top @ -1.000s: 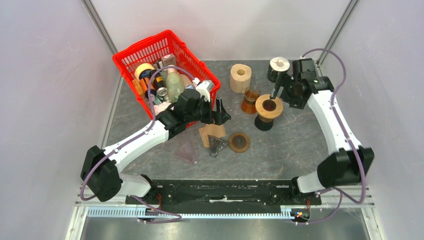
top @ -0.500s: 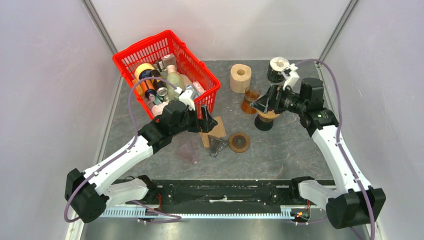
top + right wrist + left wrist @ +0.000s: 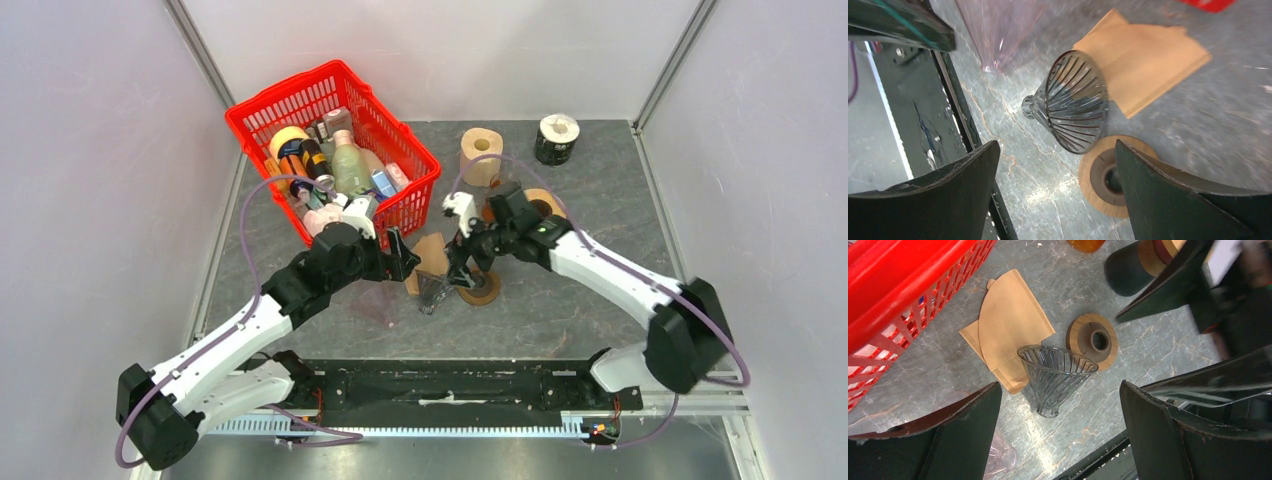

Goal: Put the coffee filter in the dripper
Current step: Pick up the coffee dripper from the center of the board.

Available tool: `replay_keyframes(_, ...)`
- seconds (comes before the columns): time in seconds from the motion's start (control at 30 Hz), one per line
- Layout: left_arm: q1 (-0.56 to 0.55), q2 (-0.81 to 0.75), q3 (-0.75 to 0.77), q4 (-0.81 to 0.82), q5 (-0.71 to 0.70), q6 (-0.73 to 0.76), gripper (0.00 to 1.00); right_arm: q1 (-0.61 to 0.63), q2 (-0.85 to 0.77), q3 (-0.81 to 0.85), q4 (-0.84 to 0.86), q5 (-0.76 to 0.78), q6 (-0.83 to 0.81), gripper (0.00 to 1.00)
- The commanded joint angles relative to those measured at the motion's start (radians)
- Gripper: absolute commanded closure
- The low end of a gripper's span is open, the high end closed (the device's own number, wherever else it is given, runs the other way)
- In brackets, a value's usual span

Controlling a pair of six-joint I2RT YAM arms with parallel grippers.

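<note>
The tan paper coffee filter [image 3: 432,252] lies flat on the table beside the red basket, also seen in the left wrist view [image 3: 1010,332] and the right wrist view [image 3: 1148,60]. The clear ribbed glass dripper [image 3: 432,292] lies on its side in front of it, its rim over the filter's edge [image 3: 1055,372] [image 3: 1073,107]. My left gripper [image 3: 403,258] [image 3: 1059,387] hovers open above and left of the filter. My right gripper [image 3: 462,268] [image 3: 1058,145] hovers open over the dripper and a wooden ring [image 3: 482,285]. Neither holds anything.
The red basket [image 3: 330,85] full of bottles stands at the back left. A pink plastic cone [image 3: 375,302] lies left of the dripper. At the back stand a wood-topped dark stand [image 3: 545,203], a tan roll [image 3: 480,155] and a black can [image 3: 556,138].
My right arm has swung from the back right, over the stand, down to the middle above the dripper and ring. My left gripper has drawn back slightly toward the near left.
</note>
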Motion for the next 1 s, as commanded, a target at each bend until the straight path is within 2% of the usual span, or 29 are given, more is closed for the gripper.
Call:
replay_keyframes(0.0,0.011,-0.004,-0.029,-0.066,-0.064,-0.040,0.05,0.090,0.150,0.064,-0.007,0.014,-0.128,0.10)
replay_keyframes(0.17,0.011,-0.010,-0.039,-0.103,-0.122,-0.051,0.05,0.159,0.274,0.107,-0.039,0.014,-0.148,0.16)
replay_keyframes(0.37,0.011,-0.009,-0.039,-0.108,-0.131,-0.049,0.05,0.195,0.309,0.088,0.008,-0.018,-0.128,0.23)
replay_keyframes(0.47,0.012,-0.006,-0.041,-0.108,-0.136,-0.049,0.05,0.199,0.319,0.068,0.050,-0.019,-0.107,0.31)
replay_keyframes(0.73,0.011,-0.002,-0.026,-0.121,-0.157,-0.061,0.06,0.228,0.325,0.065,0.074,0.009,-0.093,0.71)
replay_keyframes(0.93,0.011,-0.005,-0.019,-0.120,-0.165,-0.061,0.06,0.243,0.216,0.078,0.045,0.031,-0.098,1.00)
replay_keyframes(0.97,0.010,-0.002,-0.016,-0.118,-0.169,-0.061,0.06,0.245,0.194,0.082,0.034,0.046,-0.099,1.00)
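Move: Lying on its side, the clear glass coffee dripper is about 7 cm to the right hand's left, 2 cm back and 10 cm below. The wooden ring sits nearly under that hand, about 2 cm to its right, 1 cm back and 13 cm down. The brown coffee filters lie some 6 cm beyond the dripper and 2 cm farther left; a pink cone lies 12 cm left of it and 2 cm nearer. From the left hand the dripper is about 4 cm back, 4 cm right and 12 cm below. Dropping fast by about 9 cm while going some 6 cm left and 4 cm back, the right hand comes down onto the near right side of the dripper's mouth, turning about 15 degrees counter-clockwise. It then barely creeps left as the fingers go from wide open to almost shut, pinching the glass wall at the rim between the tips. ##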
